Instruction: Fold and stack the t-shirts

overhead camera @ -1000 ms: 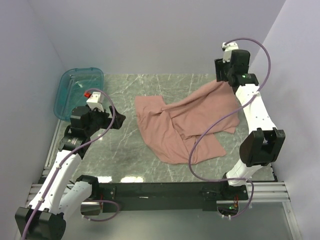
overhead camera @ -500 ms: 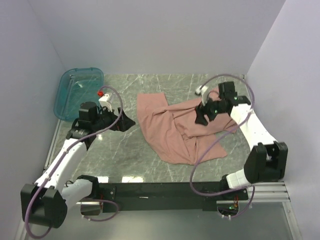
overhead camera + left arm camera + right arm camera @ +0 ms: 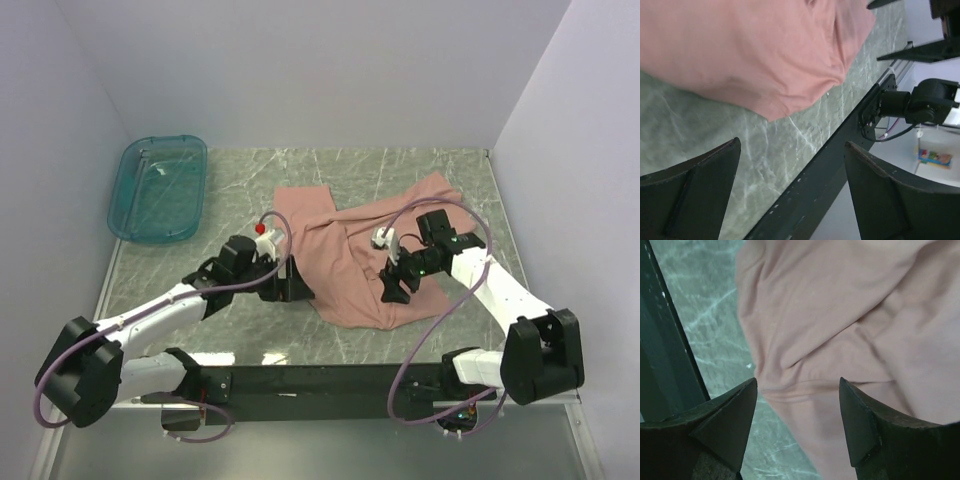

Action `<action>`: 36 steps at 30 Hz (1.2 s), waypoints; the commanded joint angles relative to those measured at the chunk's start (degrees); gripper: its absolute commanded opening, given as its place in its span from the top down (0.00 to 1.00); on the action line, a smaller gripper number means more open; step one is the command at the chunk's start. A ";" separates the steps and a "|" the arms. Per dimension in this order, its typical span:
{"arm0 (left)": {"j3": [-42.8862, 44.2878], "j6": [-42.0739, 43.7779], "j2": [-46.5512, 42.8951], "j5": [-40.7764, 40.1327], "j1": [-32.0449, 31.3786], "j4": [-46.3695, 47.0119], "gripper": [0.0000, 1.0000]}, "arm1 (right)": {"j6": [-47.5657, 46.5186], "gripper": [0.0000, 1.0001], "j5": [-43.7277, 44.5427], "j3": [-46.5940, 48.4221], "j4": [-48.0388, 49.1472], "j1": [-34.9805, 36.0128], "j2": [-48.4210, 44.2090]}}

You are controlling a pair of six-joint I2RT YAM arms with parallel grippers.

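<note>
One dusty-pink t-shirt [image 3: 345,245] lies crumpled and partly folded over itself in the middle of the marble table. My left gripper [image 3: 297,287] hangs low by the shirt's near left edge, open with nothing between its fingers. In the left wrist view the t-shirt [image 3: 750,50] fills the top, and the left gripper [image 3: 790,167] frames bare marble and the black rail. My right gripper [image 3: 392,287] hovers over the shirt's near right part, also open. In the right wrist view the right gripper [image 3: 797,402] stands over a hemmed edge of the t-shirt [image 3: 850,315].
A teal plastic tray [image 3: 160,188] sits at the back left, apart from the shirt. The black mounting rail [image 3: 330,380] runs along the near table edge. Pale walls close in the table on the left, back and right.
The right arm swung down from the back right corner to the shirt's near side, its jaws open. The left arm reached right to the shirt's near left edge.
</note>
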 commanded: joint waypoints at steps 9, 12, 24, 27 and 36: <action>-0.10 -8.05 2.36 -17.01 -14.22 6.73 0.12 | -2.41 0.28 0.25 -2.65 2.50 -3.59 -6.10; -0.19 -3.82 3.41 -21.07 -17.56 6.46 0.13 | -1.45 0.28 -0.19 -2.74 3.12 -6.93 -7.51; 2.89 8.92 9.04 -32.59 -31.28 5.67 0.18 | 0.14 0.28 -0.28 -2.91 3.65 -9.23 -7.34; 2.63 14.89 7.99 -33.47 -33.12 6.71 0.18 | -0.04 0.28 -0.71 -3.00 3.56 -9.76 -7.69; 0.70 43.01 4.47 -30.84 -38.22 9.88 0.14 | -1.09 0.28 -1.42 -3.62 3.65 -11.16 -9.88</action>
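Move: The t-shirt's near-left corner lies about 10 cm back and 10 cm to the right of the left hand, some 10 cm below it. From that hand, the middle of the near hem is roughly 20 cm right and 11 cm back, and the far-left corner about 22 cm ahead, level sideways. For the right hand, the near-right corner is around 13 cm right and 5 cm back, the near-left corner 12 cm left and 9 cm back, both 8 cm below. Heading for the shirt's near-left corner, the left hand draws back and to the right, about 11 cm over the table, sinking some 5 cm before lifting slightly. It rolls about 50 degrees around its own pointing line, mostly late, clockwise seen from behind the hand, fingers staying wide open. The right hand, open too, shifts mainly right, about 4 cm, and a little forward over the cloth, then nearly stops. ##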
